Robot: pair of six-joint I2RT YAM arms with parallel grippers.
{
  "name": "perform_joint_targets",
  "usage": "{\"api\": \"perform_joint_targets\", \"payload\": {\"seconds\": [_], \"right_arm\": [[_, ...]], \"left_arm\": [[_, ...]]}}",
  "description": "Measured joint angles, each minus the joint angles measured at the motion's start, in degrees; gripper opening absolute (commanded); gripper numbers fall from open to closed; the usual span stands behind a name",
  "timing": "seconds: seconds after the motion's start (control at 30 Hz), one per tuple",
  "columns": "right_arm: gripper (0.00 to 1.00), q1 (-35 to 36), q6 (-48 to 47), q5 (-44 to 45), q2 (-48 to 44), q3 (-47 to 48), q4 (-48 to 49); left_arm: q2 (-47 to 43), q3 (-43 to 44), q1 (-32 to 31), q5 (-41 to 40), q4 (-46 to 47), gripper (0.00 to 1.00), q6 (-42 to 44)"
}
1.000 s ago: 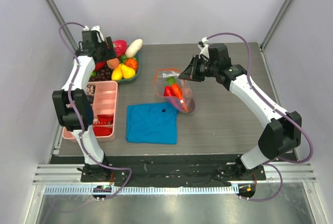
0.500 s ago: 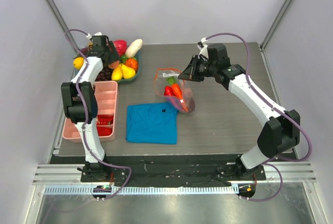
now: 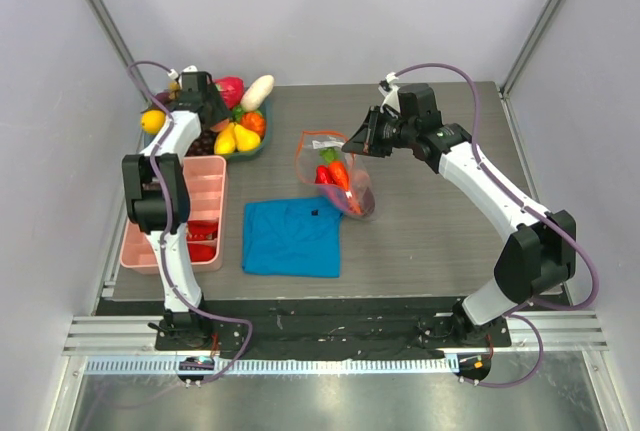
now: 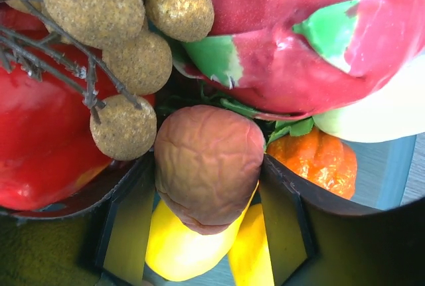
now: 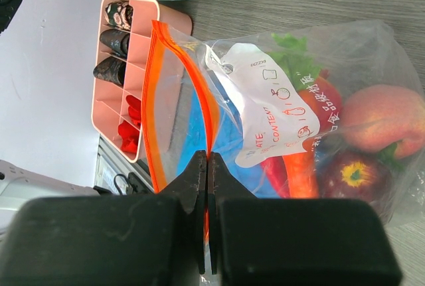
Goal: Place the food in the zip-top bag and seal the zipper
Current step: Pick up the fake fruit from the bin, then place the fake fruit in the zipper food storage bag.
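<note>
The food lies piled in a teal basket point(image 3: 258, 147) at the back left. My left gripper point(image 3: 205, 114) reaches into the pile. In the left wrist view its jaws point(image 4: 207, 190) press both sides of a brown wrinkled food piece point(image 4: 207, 156), which rests on yellow fruit point(image 4: 182, 249). The zip-top bag point(image 3: 338, 179) stands mid-table with a carrot point(image 5: 302, 166), a peach point(image 5: 385, 117) and a red apple point(image 5: 355, 173) inside. My right gripper point(image 5: 208, 158) is shut on the orange zipper point(image 5: 154, 100) and holds the bag's mouth open.
A pink divided tray point(image 3: 205, 191) with dark and red items sits at the left, in front of the basket. A blue folded cloth point(image 3: 292, 236) lies in front of the bag. A speckled brown cluster point(image 4: 126, 60) and a red-green piece point(image 4: 299, 40) crowd the left gripper.
My left arm has swung in and lowered its gripper into the food pile, and its jaws have narrowed onto the brown piece. The right gripper and bag have stayed put.
</note>
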Motion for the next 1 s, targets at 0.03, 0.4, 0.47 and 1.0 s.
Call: {"api": "perform_joint_targets", "payload": {"seconds": [0.03,0.4,0.47,1.0], "right_arm": [[0.01,0.0,0.0,0.0,0.0,0.0,0.0],[0.01,0.0,0.0,0.0,0.0,0.0,0.0],[0.01,0.0,0.0,0.0,0.0,0.0,0.0],[0.01,-0.3,0.6,0.3,0.7,-0.8,0.5]], "left_arm": [[-0.1,-0.2,0.0,0.0,0.1,0.53,-0.1],[-17.9,-6.5,-1.5,2.3,-3.8,0.44,-0.9],[-22.7,-6.6,-3.5,4.2,-4.2,0.44,-0.1],[-34.6,-14.1,-33.3,17.3,-8.0,0.71,3.0]]}}
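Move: The left hand already grips the wrinkled orange fruit, down in the bin. The open mouth of the zip-top bag, where the fruit is taken, lies about 31 cm to its right, 24 cm back and some 7 cm higher. Near the fruit, the yellow pears lie 4 cm back, 3 cm right and 5 cm lower, the little pumpkin 8 cm right, 2 cm back and 4 cm lower. From the right hand, which pinches the bag's rim, the mouth's middle is about 5 cm left, 1 cm back and 1 cm lower. Keeping its pinch on the orange fruit, the left hand lifts it out of the bin, first up and back, then sweeps right towards the bag's mouth, about 29 cm right and 22 cm back in all. It peaks some 23 cm up, then sinks about 6 cm as it nears, having turned roughly 50 degrees clockwise. The right hand keeps hold of the rim. ##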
